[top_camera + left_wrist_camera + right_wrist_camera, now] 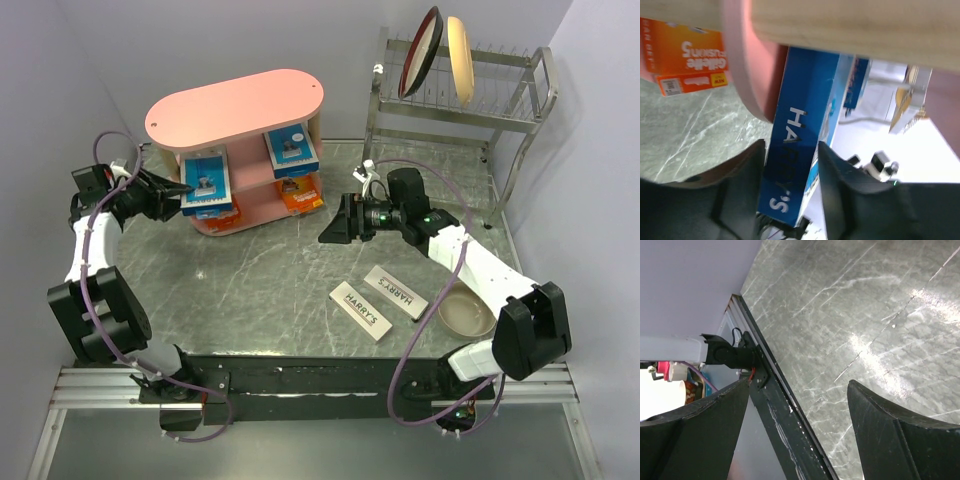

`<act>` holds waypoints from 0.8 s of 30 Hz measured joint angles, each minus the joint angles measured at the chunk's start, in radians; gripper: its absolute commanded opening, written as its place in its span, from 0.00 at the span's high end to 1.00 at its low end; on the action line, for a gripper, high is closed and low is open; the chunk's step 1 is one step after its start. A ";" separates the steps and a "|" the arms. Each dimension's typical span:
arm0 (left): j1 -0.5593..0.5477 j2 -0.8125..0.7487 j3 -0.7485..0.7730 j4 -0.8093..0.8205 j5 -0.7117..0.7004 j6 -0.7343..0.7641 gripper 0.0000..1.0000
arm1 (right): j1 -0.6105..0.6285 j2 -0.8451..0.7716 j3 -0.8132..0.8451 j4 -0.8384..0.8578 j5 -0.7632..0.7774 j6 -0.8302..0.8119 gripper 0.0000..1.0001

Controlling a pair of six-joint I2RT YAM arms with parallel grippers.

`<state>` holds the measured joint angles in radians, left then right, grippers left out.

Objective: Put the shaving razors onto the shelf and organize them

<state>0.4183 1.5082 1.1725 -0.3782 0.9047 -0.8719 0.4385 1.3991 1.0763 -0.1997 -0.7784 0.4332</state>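
The pink shelf (235, 110) stands at the back left. Its middle tier carries two blue-and-white razor cards (207, 178) (290, 150), and two orange cards (215, 212) (298, 195) sit on the tier below. My left gripper (180, 190) reaches in at the left blue card. In the left wrist view the blue HARRY'S card (800, 100) stands between the open fingers of my left gripper (791, 145), with a narrow gap on its right side. Two white HARRY'S boxes (360, 310) (396, 291) lie flat on the table. My right gripper (330, 225) (797, 385) hovers open and empty over mid-table.
A steel wire dish rack (500, 100) at the back right holds a dark red plate (420, 52) and a tan plate (460, 58). A beige bowl (465, 312) sits at the near right beside the right arm. The grey marble table (270, 270) ends at a black front rail (785, 425).
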 measured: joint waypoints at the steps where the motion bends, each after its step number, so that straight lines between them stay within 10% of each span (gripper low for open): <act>1: 0.001 0.002 0.002 -0.002 -0.012 -0.011 0.43 | 0.000 -0.002 0.000 0.002 0.000 0.000 0.14; 6: 0.006 0.010 0.004 -0.008 -0.042 -0.040 0.38 | 0.000 -0.004 -0.002 0.006 0.003 0.000 0.13; 7: 0.007 0.010 0.004 -0.008 -0.043 -0.042 0.01 | 0.000 -0.004 -0.002 0.005 0.003 0.000 0.13; 24: 0.010 -0.132 -0.079 -0.022 -0.034 -0.007 0.07 | 0.000 -0.013 -0.014 0.011 0.006 0.000 0.13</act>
<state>0.4286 1.3758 1.0931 -0.4000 0.8707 -0.8791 0.4385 1.3865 1.0626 -0.1883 -0.7719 0.4335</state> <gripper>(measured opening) 0.971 0.871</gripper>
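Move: The blue razor box is at the left hand's fingertips, on the shelf: its middle lies roughly 5 cm to the right of the hand, 3 cm ahead and about level. Under it the left orange box sits about 7 cm to the right, 2 cm ahead and 10 cm below the hand; the other blue box is some 20 cm to the right and 8 cm ahead, at about hand height. From the idle right hand, the first blue box's middle lies about 24 cm left and 11 cm ahead, roughly level. The left fingers, already partly open around the near left end of the blue razor box, spread fully and let go of it while the hand eases barely a centimetre left, forward and down. With the fingers wide, the left hand then draws back from the shelf by about 3 cm, rising about 1.5 cm and drifting slightly right, its wrist keeping nearly the same tilt and the fingertips coming free on both sides of the box. ##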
